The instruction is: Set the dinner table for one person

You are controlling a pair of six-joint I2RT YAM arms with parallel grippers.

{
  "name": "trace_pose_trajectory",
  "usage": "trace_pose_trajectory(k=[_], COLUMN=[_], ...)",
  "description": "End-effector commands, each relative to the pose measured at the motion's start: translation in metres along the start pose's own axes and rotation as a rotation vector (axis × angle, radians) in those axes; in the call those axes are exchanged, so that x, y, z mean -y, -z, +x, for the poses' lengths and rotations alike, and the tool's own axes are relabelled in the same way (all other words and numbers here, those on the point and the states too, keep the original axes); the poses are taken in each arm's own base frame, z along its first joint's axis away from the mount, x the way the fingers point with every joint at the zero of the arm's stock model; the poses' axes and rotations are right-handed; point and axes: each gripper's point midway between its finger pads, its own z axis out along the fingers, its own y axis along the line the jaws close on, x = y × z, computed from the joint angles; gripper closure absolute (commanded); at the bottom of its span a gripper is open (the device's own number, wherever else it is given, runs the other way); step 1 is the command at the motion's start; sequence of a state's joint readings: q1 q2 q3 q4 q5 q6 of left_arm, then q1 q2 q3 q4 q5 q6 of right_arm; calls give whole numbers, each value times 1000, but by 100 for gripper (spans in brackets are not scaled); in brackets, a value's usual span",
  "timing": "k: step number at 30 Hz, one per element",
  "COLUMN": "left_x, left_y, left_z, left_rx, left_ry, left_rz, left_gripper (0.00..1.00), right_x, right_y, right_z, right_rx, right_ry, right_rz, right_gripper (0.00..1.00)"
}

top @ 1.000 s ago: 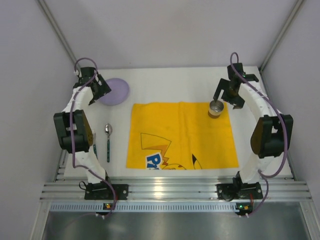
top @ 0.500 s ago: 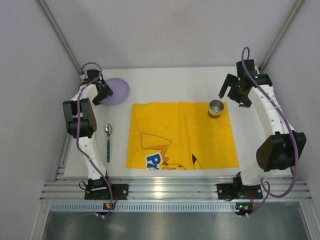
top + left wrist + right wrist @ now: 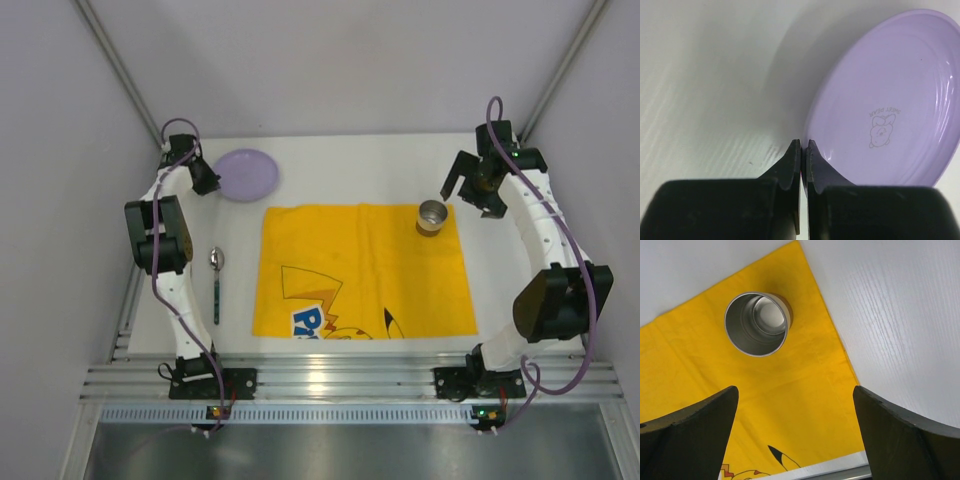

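The white dinner table (image 3: 340,160) holds a yellow cartoon-print cloth (image 3: 360,270). A steel cup (image 3: 432,215) stands upright on the cloth's back right corner. A lilac plate (image 3: 248,174) is at the back left. My left gripper (image 3: 204,178) is shut on its left rim; in the left wrist view the gripper (image 3: 801,146) pinches the edge of the plate (image 3: 890,105), which looks tilted. My right gripper (image 3: 472,188) is open and empty, behind and right of the cup. The right wrist view shows the cup (image 3: 756,323) ahead of the gripper (image 3: 795,392).
A spoon with a green handle (image 3: 216,285) lies on the table left of the cloth, bowl pointing away. Grey walls and slanted frame posts close in the back corners. An aluminium rail (image 3: 340,380) runs along the near edge.
The plate has shifted to the right in my left gripper's hold, and the left wrist has turned. My right gripper has drawn back from the cup towards the back right.
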State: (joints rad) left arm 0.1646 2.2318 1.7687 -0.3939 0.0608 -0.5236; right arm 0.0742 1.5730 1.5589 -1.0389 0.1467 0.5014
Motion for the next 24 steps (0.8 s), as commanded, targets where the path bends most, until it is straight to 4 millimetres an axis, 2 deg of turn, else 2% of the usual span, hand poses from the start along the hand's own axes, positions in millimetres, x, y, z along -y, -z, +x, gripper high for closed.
trace_pose_trajectory(k=[1, 5, 7, 8, 10, 13, 14, 16, 17, 19, 20, 24], left_x=[46, 92, 110, 126, 137, 166, 181, 188, 196, 200, 200, 199], left_y=[35, 75, 90, 107, 119, 146, 154, 166, 172, 178, 181, 185], left_z=[-25, -32, -21, -15, 9, 63, 90, 131, 166, 197, 223, 260], left_rx=[60, 43, 19, 25, -14, -99, -137, -212, -268, -310, -357, -409], left_ry=[-57, -80, -114, -165, -221, -331, -394, -454, -508, -535, -547, -548], left_rz=[207, 412, 473, 509, 538, 620, 660, 678, 699, 704, 707, 709], left_gripper=[100, 100, 100, 100, 100, 100, 100, 100, 100, 100, 100, 100], right_x=[-1, -6, -7, -7, -8, -5, -5, -3, -2, 1, 3, 8], right_y=[16, 18, 20, 20, 23, 24, 25, 24, 25, 24, 23, 25], right_z=[-21, -28, -30, -32, -30, -24, -23, -14, -12, -3, 0, 14], right_rx=[69, 79, 87, 91, 92, 88, 90, 80, 80, 70, 65, 56], right_ry=[-23, -18, -18, -18, -17, -15, -14, -13, -14, -13, -15, -13], right_rz=[-15, -28, -35, -37, -46, -50, -55, -58, -64, -64, -64, -68], right_gripper=[3, 2, 1, 1, 1, 1, 0, 0, 1, 1, 0, 0])
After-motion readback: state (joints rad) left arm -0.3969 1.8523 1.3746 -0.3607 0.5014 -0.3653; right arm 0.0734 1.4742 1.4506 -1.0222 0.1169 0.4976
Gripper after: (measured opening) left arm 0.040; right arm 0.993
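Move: The plate is already pinched by its rim in the left hand; the place for it, the middle of the yellow placemat, lies about 46 cm to the right of that hand, some 26 cm back and 4 cm below. The metal cup stands about 66 cm right and 13 cm back, at hand height; the spoon lies some 30 cm back, 4 cm right and 3 cm below. From the right hand the mat's middle is about 27 cm left, 6 back, 18 below. The plate, its rim kept pinched in the left fingers, is lifted about 11 cm while it starts rightward, then swept fast some 33 cm right and 18 cm back over the placemat, sinking again towards its middle near the end. The left wrist swings some 55 degrees clockwise on the way. The open, empty right hand eases slightly up, then back from the cup. ##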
